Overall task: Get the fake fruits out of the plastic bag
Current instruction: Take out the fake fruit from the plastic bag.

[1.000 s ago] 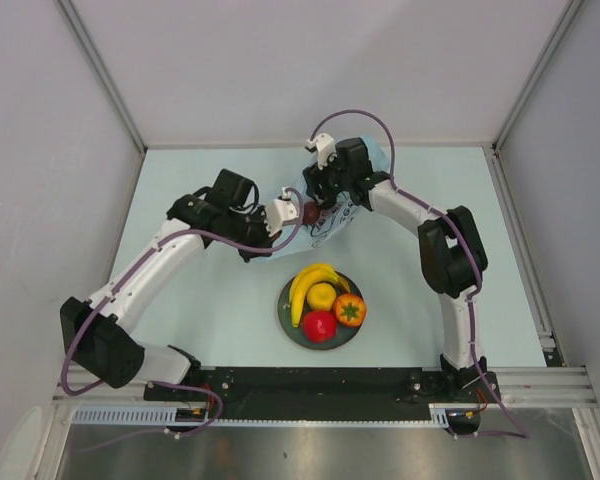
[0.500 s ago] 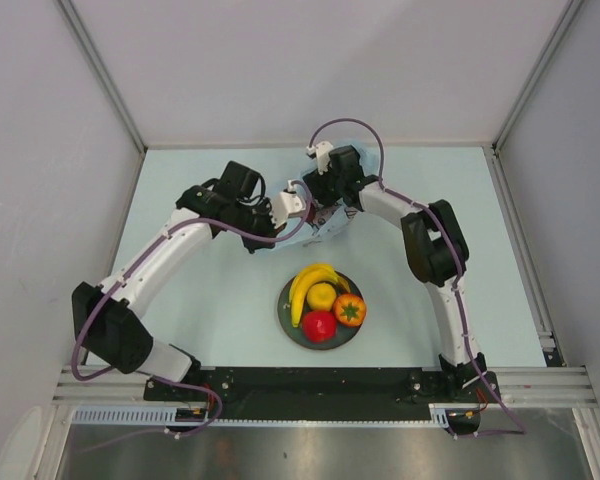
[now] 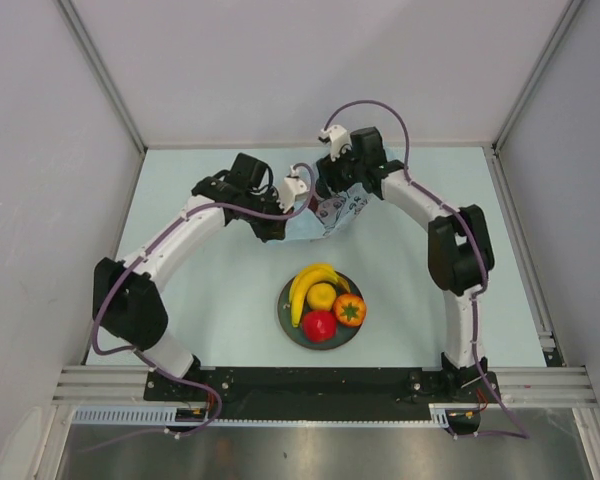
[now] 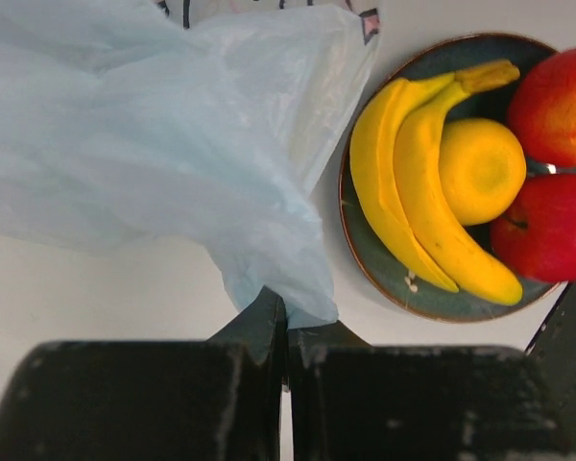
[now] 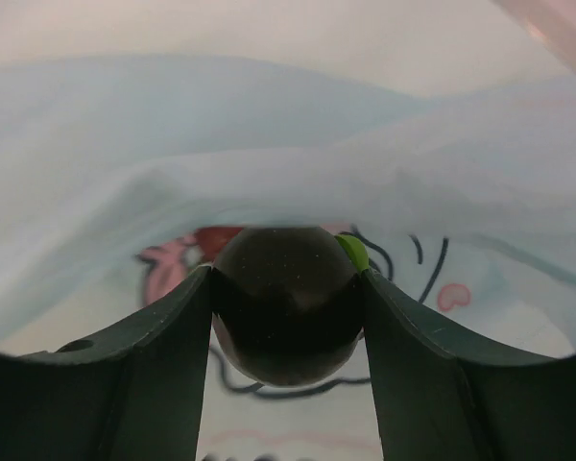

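Observation:
The light-blue plastic bag lies at the back middle of the table, with both grippers at it. My left gripper is shut on a pinched corner of the plastic bag; from above it sits at the bag's left edge. My right gripper reaches inside the bag, shut on a dark purple ball with a green leaf. On the teal plate lie a banana bunch, a yellow round fruit, a red apple and an orange fruit.
The plate stands close to the bag's near edge, in front of my left fingers. Grey walls enclose the table on three sides. The arm bases and a black rail run along the near edge.
The left arm has swung back and to the right, carrying the bag's corner. The right gripper closed a little on the dark ball.

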Controlling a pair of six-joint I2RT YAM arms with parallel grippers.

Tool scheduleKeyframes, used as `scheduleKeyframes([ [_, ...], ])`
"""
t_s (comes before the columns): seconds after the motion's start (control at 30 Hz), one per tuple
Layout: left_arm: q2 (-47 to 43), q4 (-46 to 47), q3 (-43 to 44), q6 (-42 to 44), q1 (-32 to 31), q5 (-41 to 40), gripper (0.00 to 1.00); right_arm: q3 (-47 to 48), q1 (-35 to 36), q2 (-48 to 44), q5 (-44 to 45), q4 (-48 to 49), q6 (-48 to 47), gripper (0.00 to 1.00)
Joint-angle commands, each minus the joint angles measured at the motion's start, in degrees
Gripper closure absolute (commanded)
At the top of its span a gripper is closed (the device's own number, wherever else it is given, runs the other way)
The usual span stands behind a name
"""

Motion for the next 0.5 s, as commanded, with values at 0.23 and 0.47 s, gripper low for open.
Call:
scheduleKeyframes([
  [0.23,3.08,12.74,8.58,-18.05,3.45,1.90,1.00,-12.52,-2.12,-22.83,-18.67,-10.75,-2.98,0.61],
  [0.47,1.95,13.71,7.80,-19.19,3.45,1.46,1.00,-23.24,2.00,-35.93,-17.53,-15.84,-10.53,0.63],
])
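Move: The right hand holds the dark round fruit inside the bag mouth; the plate is some 32 cm back from that hand, hardly off to the side, and 8 cm below. On it, the bananas lie about 28 cm back and 3 cm left, the orange-red fruit 32 cm back and 7 cm right. From the left hand, pinching the bag's edge, the bag's middle is roughly 14 cm ahead, 12 cm right and 10 cm lower, the plate about 13 cm back, 11 cm right and 12 cm down. Keep the right fingers' grip on the dark fruit and draw it out of the bag: lift about 10 cm first, then pull back towards the plate, some 14 cm in all, sinking slightly at the end as the wrist turns a little counter-clockwise. Meanwhile, keep the bag's edge pinched shut in the left gripper and carry it forward and up about 6 cm, away from the plate, tilting the wrist some 15-20 degrees. ##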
